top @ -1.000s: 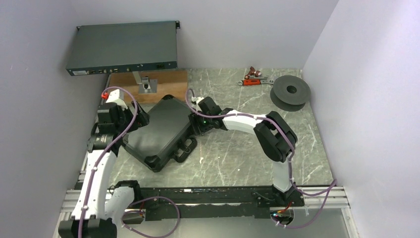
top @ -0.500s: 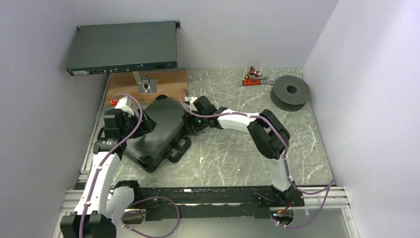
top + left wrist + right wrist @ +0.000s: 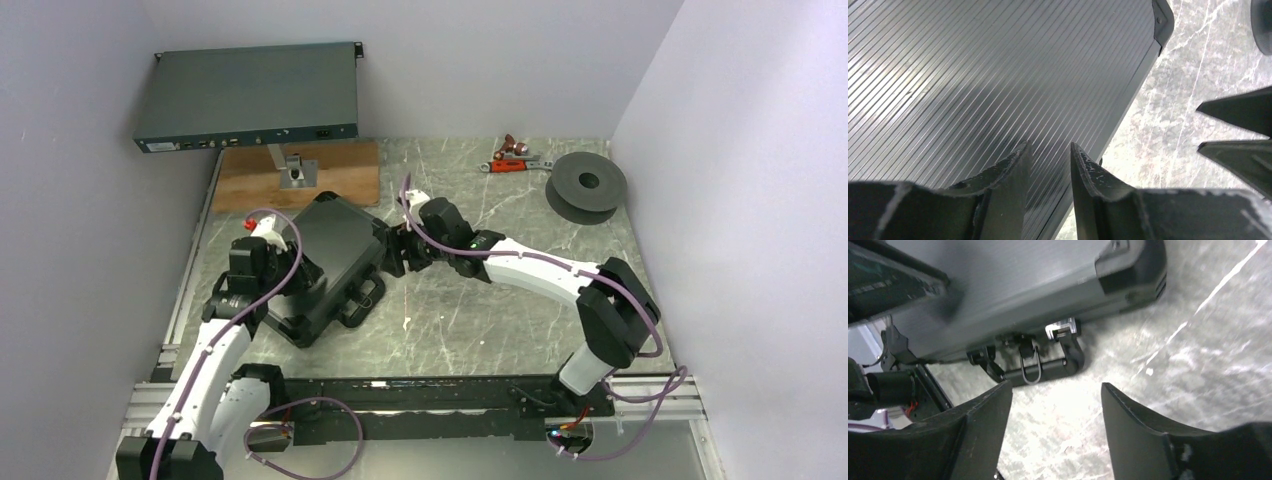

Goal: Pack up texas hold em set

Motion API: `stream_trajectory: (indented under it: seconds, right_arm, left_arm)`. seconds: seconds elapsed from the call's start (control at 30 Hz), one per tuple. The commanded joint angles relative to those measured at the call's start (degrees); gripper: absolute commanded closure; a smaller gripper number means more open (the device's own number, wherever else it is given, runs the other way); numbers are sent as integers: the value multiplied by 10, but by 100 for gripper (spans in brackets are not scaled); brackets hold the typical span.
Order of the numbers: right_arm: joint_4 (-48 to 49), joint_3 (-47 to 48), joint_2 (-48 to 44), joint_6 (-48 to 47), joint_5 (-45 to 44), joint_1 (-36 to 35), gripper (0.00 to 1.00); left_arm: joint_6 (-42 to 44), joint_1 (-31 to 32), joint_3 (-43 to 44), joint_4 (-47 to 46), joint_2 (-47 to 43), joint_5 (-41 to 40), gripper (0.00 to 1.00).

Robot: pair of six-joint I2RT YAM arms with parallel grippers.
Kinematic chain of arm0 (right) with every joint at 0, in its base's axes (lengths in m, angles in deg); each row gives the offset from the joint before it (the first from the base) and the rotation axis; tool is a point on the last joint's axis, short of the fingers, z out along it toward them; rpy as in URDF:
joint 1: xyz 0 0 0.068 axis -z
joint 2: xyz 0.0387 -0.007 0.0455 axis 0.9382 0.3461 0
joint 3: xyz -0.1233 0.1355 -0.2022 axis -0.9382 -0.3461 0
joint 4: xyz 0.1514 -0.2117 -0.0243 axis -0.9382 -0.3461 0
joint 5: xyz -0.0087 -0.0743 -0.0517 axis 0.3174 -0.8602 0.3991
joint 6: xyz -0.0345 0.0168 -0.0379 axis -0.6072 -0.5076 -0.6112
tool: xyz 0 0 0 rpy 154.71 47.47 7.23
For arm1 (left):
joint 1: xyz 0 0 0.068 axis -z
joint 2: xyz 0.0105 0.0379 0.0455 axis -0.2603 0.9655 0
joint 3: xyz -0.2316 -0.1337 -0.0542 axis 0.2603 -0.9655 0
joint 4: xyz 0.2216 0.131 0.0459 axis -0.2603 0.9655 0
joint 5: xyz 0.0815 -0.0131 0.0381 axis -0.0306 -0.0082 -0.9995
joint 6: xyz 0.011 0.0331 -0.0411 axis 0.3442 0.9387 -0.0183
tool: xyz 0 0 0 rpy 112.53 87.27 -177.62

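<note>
The black briefcase (image 3: 335, 255) lies shut on the marble table, tilted, with its handle (image 3: 362, 297) on its near right side. Chip rolls, card decks and buttons are out of view. My left gripper (image 3: 300, 275) hovers over the ribbed lid (image 3: 973, 75), its jaws a narrow gap apart with nothing between them (image 3: 1049, 150). My right gripper (image 3: 398, 250) is open and empty (image 3: 1055, 390) beside the case's right edge. It faces the handle (image 3: 1040, 367), a latch (image 3: 1063, 330) and a corner cap (image 3: 1133, 270).
A grey rack unit (image 3: 248, 95) stands raised at the back left over a wooden board (image 3: 340, 175) with a small metal stand (image 3: 296, 170). A dark spool (image 3: 587, 183) and a red-handled tool (image 3: 512, 158) lie at the back right.
My left gripper has moved nearer and rightward over the lid. My right arm has swung its elbow out to the right and its gripper has backed a little off the case. The case turned slightly.
</note>
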Motion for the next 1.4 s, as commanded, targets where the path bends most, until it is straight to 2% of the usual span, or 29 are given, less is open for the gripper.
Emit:
stream_trajectory:
  seconds: [0.0, 0.13, 0.2, 0.23, 0.3, 0.6, 0.73, 1.37]
  right_arm:
    - [16, -44, -16, 50, 13, -16, 38]
    - [40, -73, -15, 84, 30, -33, 54]
    - [60, -82, -6, 102, 34, -47, 59]
    - [70, -85, 0, 108, 36, -52, 62]
    - [91, -92, 12, 129, 36, -62, 71]
    - [133, -82, 86, 210, 22, -68, 96]
    - [143, -82, 102, 223, 17, -68, 100]
    - [179, -60, 156, 259, 4, -68, 100]
  left_arm:
    - [-18, 6, -26, 4, -19, -21, 62]
    - [-32, 9, -47, 0, -33, -29, 70]
    - [-35, 11, -54, 2, -41, -36, 78]
    - [-36, 11, -56, 4, -44, -39, 85]
    - [-38, 13, -58, 6, -51, -44, 92]
    - [-38, 15, -50, 17, -55, -53, 97]
    - [-41, 15, -55, 14, -56, -51, 100]
    - [-44, 22, -52, 27, -61, -64, 100]
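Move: The case lies closed. Its carrying handle is some 6 cm back, 7 cm left and 12 cm below the right hand, with the case's nearer far-end corner about 6 cm ahead, 2 cm left and 9 cm below that hand. The left hand is over the lid, with the case's middle about 4 cm ahead, level sideways and 8 cm below; from the left hand the handle lies about 4 cm back, 10 cm right and 10 cm down. The right hand comes back about 7 cm while sinking, then eases left and goes on down, some 12 cm in all, to beside the case's handle, shutting its empty fingers and tipping some 25 degrees further down. The left hand stays over the lid near the handle side, shifting barely a centimetre as its half-closed fingers shut on nothing; whether either hand touches the case can't be made out. ##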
